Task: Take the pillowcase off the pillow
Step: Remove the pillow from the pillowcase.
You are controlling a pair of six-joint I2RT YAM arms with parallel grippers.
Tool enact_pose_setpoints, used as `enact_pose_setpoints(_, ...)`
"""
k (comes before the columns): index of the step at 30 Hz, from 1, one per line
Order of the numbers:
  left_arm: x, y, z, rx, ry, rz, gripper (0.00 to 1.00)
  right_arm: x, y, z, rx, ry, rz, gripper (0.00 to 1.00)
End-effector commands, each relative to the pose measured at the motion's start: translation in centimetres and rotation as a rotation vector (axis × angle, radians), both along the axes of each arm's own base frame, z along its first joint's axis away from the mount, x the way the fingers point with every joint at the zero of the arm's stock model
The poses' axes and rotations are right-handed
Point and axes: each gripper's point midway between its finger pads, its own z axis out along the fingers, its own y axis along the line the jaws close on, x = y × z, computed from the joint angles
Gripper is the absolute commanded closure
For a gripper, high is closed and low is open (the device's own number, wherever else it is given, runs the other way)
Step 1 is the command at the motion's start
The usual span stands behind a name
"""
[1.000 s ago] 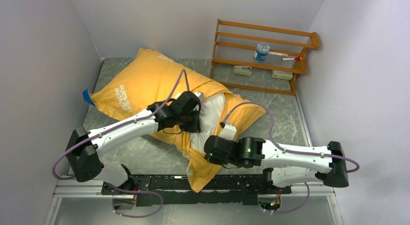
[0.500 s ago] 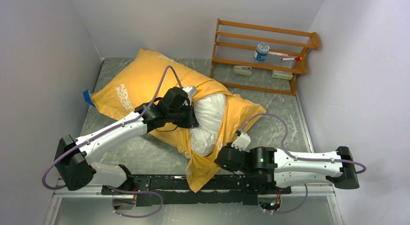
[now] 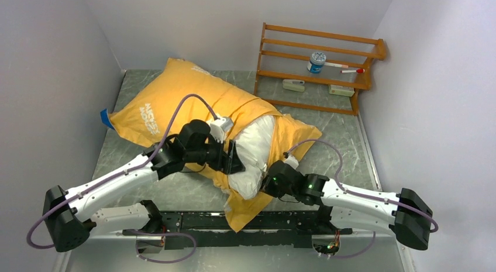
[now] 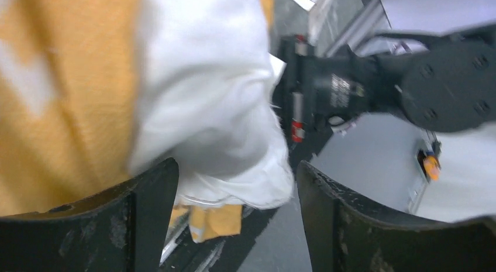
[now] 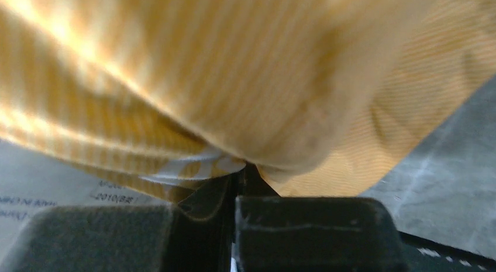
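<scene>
The orange-yellow pillowcase [image 3: 187,99] still covers the far left part of the white pillow [image 3: 255,146], whose near end bulges out bare. My left gripper [image 3: 234,159] is open against that bare end. In the left wrist view its fingers [image 4: 149,216] stand apart, and the pillow [image 4: 205,108] hangs between them, close to the left one. My right gripper [image 3: 266,183] is shut on the pillowcase's loose edge beside the pillow's near end. Its wrist view shows the orange pillowcase [image 5: 234,67] pinched between its closed fingers [image 5: 316,225].
A wooden rack [image 3: 319,79] stands at the back right with a small jar [image 3: 316,61] on it. Blue tape [image 3: 106,117] sits by the left wall. A black rail [image 3: 193,222] runs along the near edge. Walls close in on both sides.
My left gripper has opened, let go of what it held, and slid nearer along the pillow. The right gripper stayed shut on the pillowcase and shifted slightly. More white pillow shows.
</scene>
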Motion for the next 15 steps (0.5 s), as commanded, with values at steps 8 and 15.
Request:
enact_pose_setpoints(8, -7.5, -1.2, -3.6, 0.021, 0.065, 0.002, 0.02, -2.0, 4.8, 0.4, 0.239, 0.050, 0.190, 1.00)
enact_pose_setpoints(15, -7.5, 0.0, -5.5, -0.044, 0.188, 0.207, 0.01, -1.6, 4.6, 1.3, 0.233, 0.021, 0.196, 1.00)
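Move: The exposed white pillow's near end lies about 8 cm back, 4 cm to the right and some 9 cm below the open left hand. The near flap of the pillowcase hangs roughly 16 cm back and 17 cm below that hand, about straight behind it, while the pillowcase's full part lies 14 cm ahead and 12 cm left, about 12 cm down. From the right hand, shut on pillowcase cloth, the pillow's near end is 4 cm left and 1 cm back, nearly level. The left hand swings quickly back about 9 cm and sinks some 5 cm, from over the pillow's bared middle towards its near end, its already parted fingers spreading fully wide and still pointing right and down. Meanwhile the right hand keeps its pinch on the pillowcase cloth and shifts about 3.5 cm left, towards the same pillow end, rolling some 10 degrees so that its left side rises. ##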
